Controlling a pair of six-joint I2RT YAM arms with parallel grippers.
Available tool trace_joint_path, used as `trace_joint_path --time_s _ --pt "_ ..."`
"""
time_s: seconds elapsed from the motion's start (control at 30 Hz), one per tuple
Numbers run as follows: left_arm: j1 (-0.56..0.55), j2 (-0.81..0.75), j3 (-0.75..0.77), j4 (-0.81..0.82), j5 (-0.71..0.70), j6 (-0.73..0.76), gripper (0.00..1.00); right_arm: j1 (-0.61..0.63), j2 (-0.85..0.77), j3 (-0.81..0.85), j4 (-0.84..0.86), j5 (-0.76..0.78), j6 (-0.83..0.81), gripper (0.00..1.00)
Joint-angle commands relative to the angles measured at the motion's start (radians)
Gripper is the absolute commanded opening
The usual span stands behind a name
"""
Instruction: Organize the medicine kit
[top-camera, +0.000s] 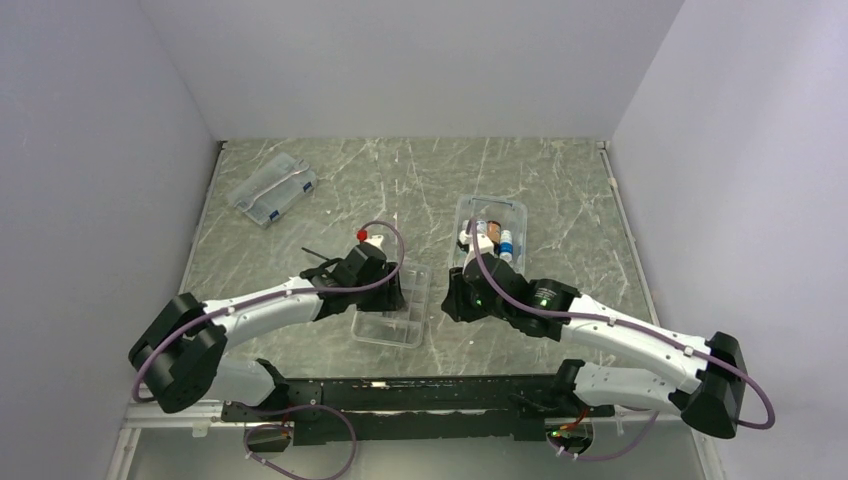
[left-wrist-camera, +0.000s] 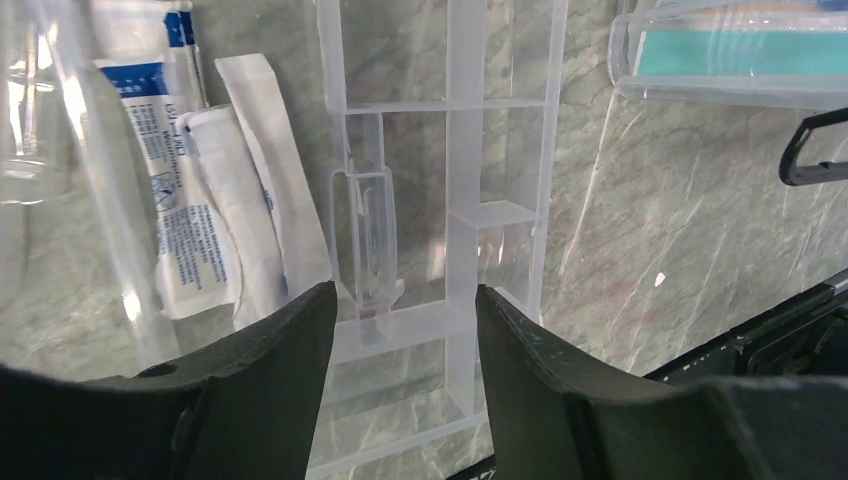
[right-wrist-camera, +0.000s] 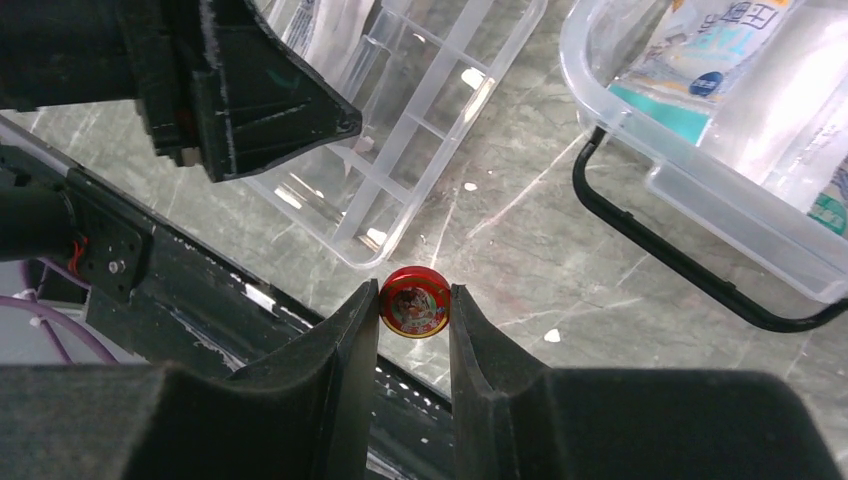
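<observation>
The medicine kit (top-camera: 519, 211), a clear tub with a dark handle (right-wrist-camera: 655, 257), stands open at mid-table with packets and small bottles inside. In the right wrist view its near wall (right-wrist-camera: 720, 205) shows at upper right. My right gripper (right-wrist-camera: 415, 301) is shut on a small round red tin (right-wrist-camera: 414, 305) and holds it above the table, between the kit and a clear divided tray (top-camera: 386, 331). My left gripper (left-wrist-camera: 405, 292) is open over that tray (left-wrist-camera: 465, 150), with nothing between its fingers. White sachets (left-wrist-camera: 205, 225) lie in the tray's left compartment.
A flatter clear case with blue labels (top-camera: 272, 190) lies at the back left. A thin black piece (top-camera: 318, 256) lies on the table just behind the left arm. The black base rail (top-camera: 400, 395) runs along the near edge. Walls close in the table on three sides.
</observation>
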Motion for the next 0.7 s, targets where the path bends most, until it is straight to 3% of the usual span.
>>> trace_joint_path --time_s 0.0,0.2,0.47,0.5,0.53,0.57,0.67 --pt "-0.002 -0.059 0.023 -0.064 -0.050 0.046 0.60 0.019 0.036 -0.010 0.101 0.013 0.040 0.06" --pt "-0.003 -0.088 0.026 -0.076 -0.037 0.050 0.59 0.031 0.072 0.002 0.120 0.008 0.040 0.06" --pt "-0.003 -0.316 0.068 -0.265 -0.181 0.074 0.63 0.078 0.161 0.012 0.186 -0.002 0.058 0.06" --pt "-0.003 -0.349 0.072 -0.285 -0.198 0.077 0.70 0.083 0.176 0.019 0.196 -0.003 0.060 0.06" --pt "-0.003 -0.382 0.075 -0.308 -0.215 0.079 0.91 0.091 0.192 0.026 0.201 -0.003 0.060 0.06" --pt "-0.003 -0.425 0.078 -0.331 -0.238 0.080 0.98 0.102 0.209 0.036 0.206 -0.003 0.059 0.06" --pt "-0.003 -0.523 0.081 -0.390 -0.281 0.084 0.99 0.124 0.271 0.067 0.212 0.008 0.056 0.05"
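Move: The divided tray's middle lies about 11 cm to the left of the right hand, which already holds the small red tin, and 5 cm ahead and 12 cm below. The clear bin of bottles is some 18 cm ahead of that hand and 8 cm to its right. For the left hand, the tray's middle is about 2 cm ahead, 1 cm left and 3 cm below, with the clear case holding the black pen roughly 6 cm ahead and 12 cm left. Right hand brings the tin about 5 cm left and down towards the tray; left opens, rising 9 cm. ##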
